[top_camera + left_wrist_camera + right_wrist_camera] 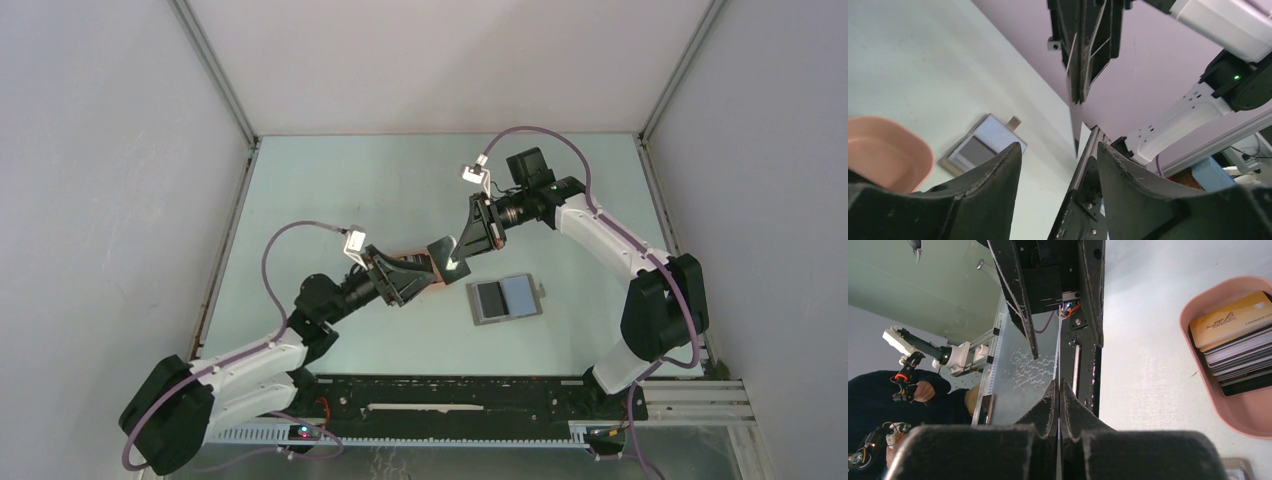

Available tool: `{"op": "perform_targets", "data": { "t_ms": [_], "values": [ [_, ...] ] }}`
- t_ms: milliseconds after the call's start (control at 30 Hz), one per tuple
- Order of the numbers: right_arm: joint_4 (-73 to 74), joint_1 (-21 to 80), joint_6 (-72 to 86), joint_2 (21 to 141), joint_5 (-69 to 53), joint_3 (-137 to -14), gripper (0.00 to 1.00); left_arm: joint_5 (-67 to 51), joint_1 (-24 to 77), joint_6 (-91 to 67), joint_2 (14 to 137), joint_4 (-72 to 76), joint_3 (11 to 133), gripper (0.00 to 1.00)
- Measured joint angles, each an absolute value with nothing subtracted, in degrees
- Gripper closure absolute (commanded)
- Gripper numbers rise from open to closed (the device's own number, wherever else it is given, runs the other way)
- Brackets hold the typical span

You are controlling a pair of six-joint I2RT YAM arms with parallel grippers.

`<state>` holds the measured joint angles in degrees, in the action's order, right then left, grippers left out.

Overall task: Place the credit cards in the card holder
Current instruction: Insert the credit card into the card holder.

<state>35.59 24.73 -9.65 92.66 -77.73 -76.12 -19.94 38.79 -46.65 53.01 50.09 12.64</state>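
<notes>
My right gripper [468, 243] is shut on a thin dark credit card [1075, 117], which shows edge-on in the left wrist view and points down toward my left gripper [1058, 152]. That gripper stands open, with the card's tip in the gap and touching neither finger. More credit cards lie stacked in the peach tray [1198, 365]: a yellow-orange one [1233, 320] on top of dark ones with pale stripes [1243, 362]. The card holder [505, 298] lies open and flat on the table to the right of both grippers, one half dark grey, one blue-grey, with its tab on the right.
The peach tray [418, 262] sits right under the two grippers. A black rail [450, 395] runs along the table's near edge. Grey walls close in the left, right and far sides. A person [923, 390] sits beyond the near edge.
</notes>
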Motion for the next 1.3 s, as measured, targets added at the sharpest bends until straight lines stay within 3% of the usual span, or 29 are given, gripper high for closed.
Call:
{"op": "perform_targets", "data": {
  "t_ms": [567,600,700,733,833,900,1000,1267,1300],
  "values": [
    [36.2,24.7,-10.8,92.7,-78.6,-76.1,1.00,-16.9,41.1,-50.1,60.6,57.0,17.0,0.69],
    [36.3,24.7,-10.9,92.7,-78.6,-76.1,1.00,-16.8,41.1,-50.2,61.1,57.6,17.4,0.74],
    [36.4,24.7,-11.1,92.7,-78.5,-76.1,1.00,-16.8,41.1,-51.1,62.5,59.4,18.1,0.99],
    [36.4,24.7,-11.2,92.7,-78.6,-76.1,0.96,-16.8,41.1,-51.4,62.9,60.0,18.3,1.00],
    [36.9,24.7,-11.6,92.2,-78.3,-76.1,0.65,-16.8,41.2,-51.8,63.9,61.3,18.3,1.00],
    [37.4,24.7,-12.2,91.5,-77.5,-76.1,0.52,-16.9,41.3,-52.1,64.1,62.0,18.3,1.00],
    [38.6,24.5,-13.6,90.0,-75.1,-76.0,0.45,-16.8,41.3,-52.1,64.1,62.5,18.3,1.00],
    [45.1,20.2,-23.9,78.8,-61.9,-74.8,0.38,-16.6,41.3,-52.7,60.2,62.4,13.3,1.00],
    [45.0,19.2,-24.9,76.0,-60.2,-73.5,0.28,-16.6,41.3,-53.1,59.6,62.3,12.6,1.00]
  ]
}}
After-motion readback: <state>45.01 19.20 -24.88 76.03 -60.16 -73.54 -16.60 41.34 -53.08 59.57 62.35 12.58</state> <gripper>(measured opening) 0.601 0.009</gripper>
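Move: The black card, still pinched in the right fingers, has its middle about 5 cm to the left hand's right, 2 cm ahead and 2 cm above. From the left hand, the pink basket is about 9 cm ahead and 2 cm left, and the open card holder about 2 cm ahead and 16 cm right, both some 16 cm lower. From the right hand, the card's middle is roughly 2 cm left, 1 cm back and 1 cm down. The open left fingers close on the free end of the card while that hand rises about 3.5 cm and eases some 2.5 cm right and a little forward. The right hand holds the card still until they shut, then opens and draws off about 6 cm to its right and slightly up, rolling some 25 degrees. The left keeps its pinch and sinks back about 2 cm, edging back and left. ##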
